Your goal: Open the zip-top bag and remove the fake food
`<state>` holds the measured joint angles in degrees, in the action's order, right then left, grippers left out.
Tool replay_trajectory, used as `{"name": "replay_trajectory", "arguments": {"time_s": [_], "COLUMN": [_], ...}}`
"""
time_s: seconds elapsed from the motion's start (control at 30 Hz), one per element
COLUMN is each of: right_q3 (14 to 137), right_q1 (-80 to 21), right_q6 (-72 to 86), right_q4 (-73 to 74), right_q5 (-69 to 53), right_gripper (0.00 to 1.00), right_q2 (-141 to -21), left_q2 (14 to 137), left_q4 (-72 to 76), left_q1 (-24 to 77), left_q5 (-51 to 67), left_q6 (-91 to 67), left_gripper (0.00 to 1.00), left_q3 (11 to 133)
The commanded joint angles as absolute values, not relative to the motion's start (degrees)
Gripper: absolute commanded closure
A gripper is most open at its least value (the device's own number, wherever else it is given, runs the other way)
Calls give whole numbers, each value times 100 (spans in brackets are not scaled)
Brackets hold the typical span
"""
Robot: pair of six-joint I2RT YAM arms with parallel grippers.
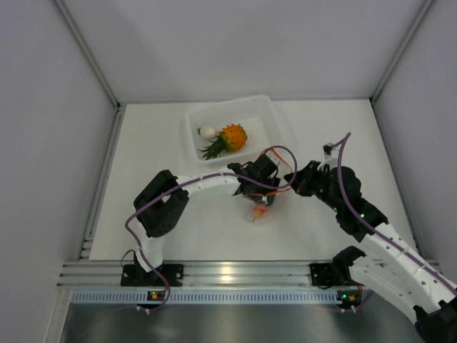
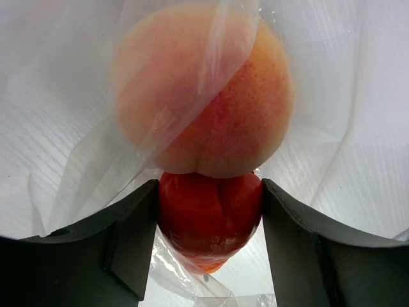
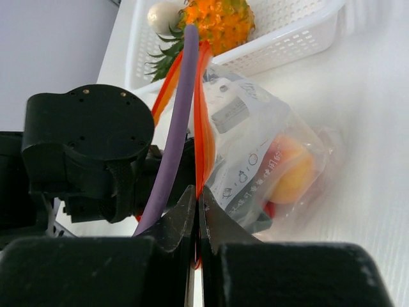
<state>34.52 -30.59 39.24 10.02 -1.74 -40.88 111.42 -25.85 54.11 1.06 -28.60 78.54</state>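
Observation:
The zip-top bag (image 3: 255, 147) lies mid-table, its red-orange zip strip (image 3: 201, 128) pinched in my shut right gripper (image 3: 198, 198). My left gripper (image 2: 209, 224) is inside the bag's mouth. Its fingers (image 2: 128, 243) press on both sides of the small red fruit (image 2: 209, 204). The peach-coloured fruit (image 2: 211, 96) sits just beyond it, under clear film. From above, the left gripper (image 1: 258, 199) and right gripper (image 1: 289, 184) meet at the bag (image 1: 261, 212). The orange pineapple (image 1: 232, 137) and the white round vegetable (image 1: 208, 132) lie in the tray.
A rigid white tray (image 1: 275, 118) stands behind the bag, close to both grippers. White walls with metal rails enclose the table on the left, right and back. A purple cable (image 3: 176, 128) from the left arm crosses right in front of the right wrist camera.

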Motion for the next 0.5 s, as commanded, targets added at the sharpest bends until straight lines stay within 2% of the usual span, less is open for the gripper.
{"name": "replay_trajectory", "arguments": {"time_s": [0.0, 0.47], "right_q3": [3814, 4816], "right_q1": [-2980, -2988], "right_q6": [3613, 2611], "right_q4": [879, 1204], "right_q5": [130, 475], "right_gripper": [100, 100], "right_q2": [-4104, -4886], "left_q2": [10679, 9765], "left_q4": [-2445, -1161], "left_q1": [5502, 5783], "left_q5": [-158, -26], "left_q6": [-2821, -2365], "left_gripper": [100, 100], "left_q3": [7858, 7067]}}
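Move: My left fingers already hold the red pepper inside the bag; the peach lies against it, about 3 cm farther forward and 4 cm to the right. The white basket, where the food goes, is centred roughly 26 cm ahead and 10 cm left of my left hand, near its height. My right hand pinches the bag's zip rim, with the pepper about 17 cm below, 3 cm ahead and 4 cm left. I lift the pepper with my left hand, about 6 cm nearly straight up inside the bag, drifting a little right and tipping the wrist so the fingertips swing outwards, forward and right; the grip stays as it is. My right hand keeps its pinch on the zip rim and carries it some 4 cm forward and up, towards the basket, rolling about 10 degrees. ##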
